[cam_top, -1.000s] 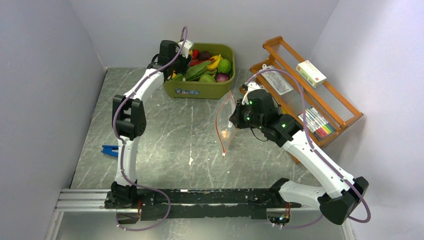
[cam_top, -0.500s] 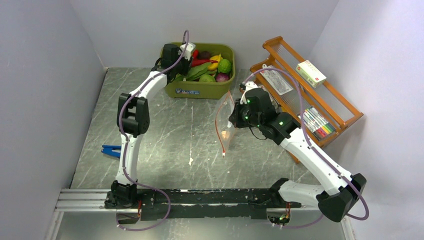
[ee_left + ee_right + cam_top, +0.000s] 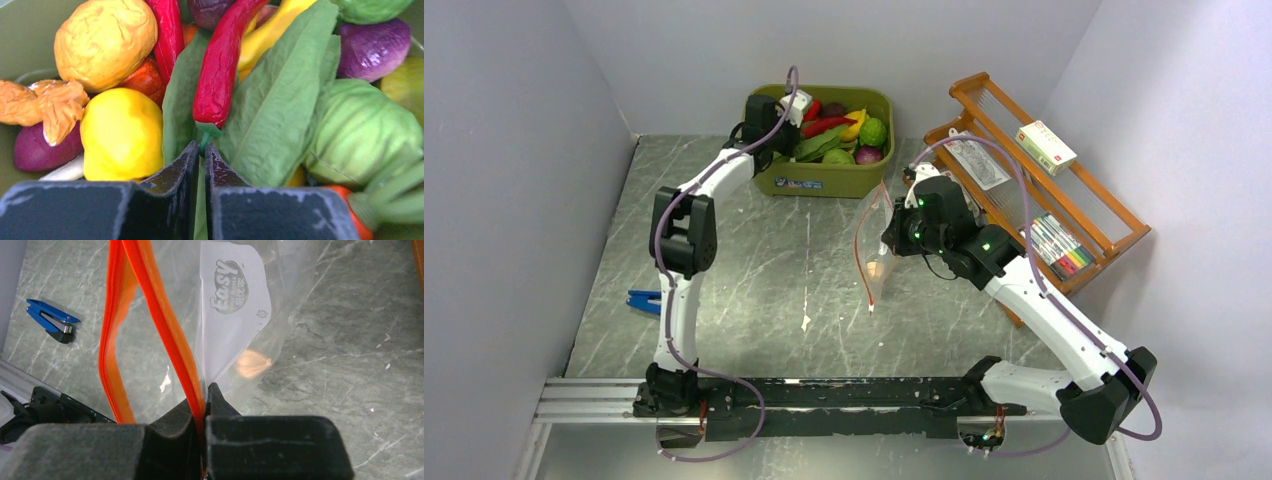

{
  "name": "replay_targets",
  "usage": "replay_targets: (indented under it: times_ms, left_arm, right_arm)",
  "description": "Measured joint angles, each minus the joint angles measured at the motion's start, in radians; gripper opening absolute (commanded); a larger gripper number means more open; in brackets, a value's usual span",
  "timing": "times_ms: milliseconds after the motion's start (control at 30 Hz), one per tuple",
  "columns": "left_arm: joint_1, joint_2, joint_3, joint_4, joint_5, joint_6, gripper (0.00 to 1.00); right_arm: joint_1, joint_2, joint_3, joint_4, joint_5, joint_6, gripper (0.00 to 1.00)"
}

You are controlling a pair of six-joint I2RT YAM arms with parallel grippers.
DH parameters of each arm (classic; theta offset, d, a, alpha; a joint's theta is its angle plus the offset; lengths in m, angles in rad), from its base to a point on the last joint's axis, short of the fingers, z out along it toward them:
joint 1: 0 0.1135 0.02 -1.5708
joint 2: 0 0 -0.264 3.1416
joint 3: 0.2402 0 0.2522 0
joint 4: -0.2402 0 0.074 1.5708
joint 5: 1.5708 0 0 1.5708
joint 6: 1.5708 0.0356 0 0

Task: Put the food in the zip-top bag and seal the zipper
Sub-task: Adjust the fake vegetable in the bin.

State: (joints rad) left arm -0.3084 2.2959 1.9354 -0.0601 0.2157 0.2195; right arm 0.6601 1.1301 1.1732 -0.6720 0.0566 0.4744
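The food lies in the olive tub (image 3: 824, 180): a red chili (image 3: 217, 70), green leaves (image 3: 280, 100), a green round one (image 3: 365, 135) and a purple bulb (image 3: 372, 45). My left gripper (image 3: 201, 150) reaches into the tub's left side (image 3: 789, 130) and is shut on the chili's green stem. The zip-top bag (image 3: 876, 245) hangs upright over the table with its mouth gaping. My right gripper (image 3: 204, 392) is shut on one side of its red-orange zipper (image 3: 165, 325). A small pale piece (image 3: 254, 363) lies inside the bag.
A wooden rack (image 3: 1064, 190) with packets and pens stands at the right, close behind the right arm. A blue stapler (image 3: 646, 300) lies on the table at the left. A yellow fruit (image 3: 122, 132) and an orange lumpy piece (image 3: 105, 42) sit beside the chili.
My left gripper went down into the tub and its jaws closed from open onto the chili's stem. The right arm and the bag have stayed put.
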Motion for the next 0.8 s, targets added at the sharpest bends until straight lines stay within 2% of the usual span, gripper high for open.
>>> replay_targets:
  times_ms: [167, 400, 800]
  left_arm:
    - [0.0, -0.117, -0.115, 0.016, 0.004, -0.002, 0.07]
    - [0.0, -0.271, -0.194, 0.029, -0.031, -0.003, 0.07]
    - [0.0, -0.379, -0.319, -0.014, -0.122, -0.051, 0.07]
  right_arm:
    - [0.0, 0.0, 0.0, 0.0, 0.0, 0.001, 0.0]
    - [0.0, -0.006, 0.0, 0.0, -0.001, 0.013, 0.0]
    - [0.0, -0.037, -0.006, 0.001, -0.003, 0.024, 0.0]
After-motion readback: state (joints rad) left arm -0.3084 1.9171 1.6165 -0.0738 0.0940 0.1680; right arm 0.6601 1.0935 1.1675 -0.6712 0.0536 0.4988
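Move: The red chili's stem is already pinched in the left fingers, its middle some 4 cm ahead and 5 cm right, at hand height. The yellow pepper lies about 3 cm ahead and 5 cm left of this hand, the green cabbage 5 cm back and 9 cm right, the bin's near-left corner roughly 6 cm back and 8 cm left. From the bag-holding right hand, the chili is about 34 cm ahead, 14 cm left and 10 cm lower. Still pinching the red chili's stem, the left hand lifts about 9 cm, draws some 8 cm back-left, finally sinking slightly. ##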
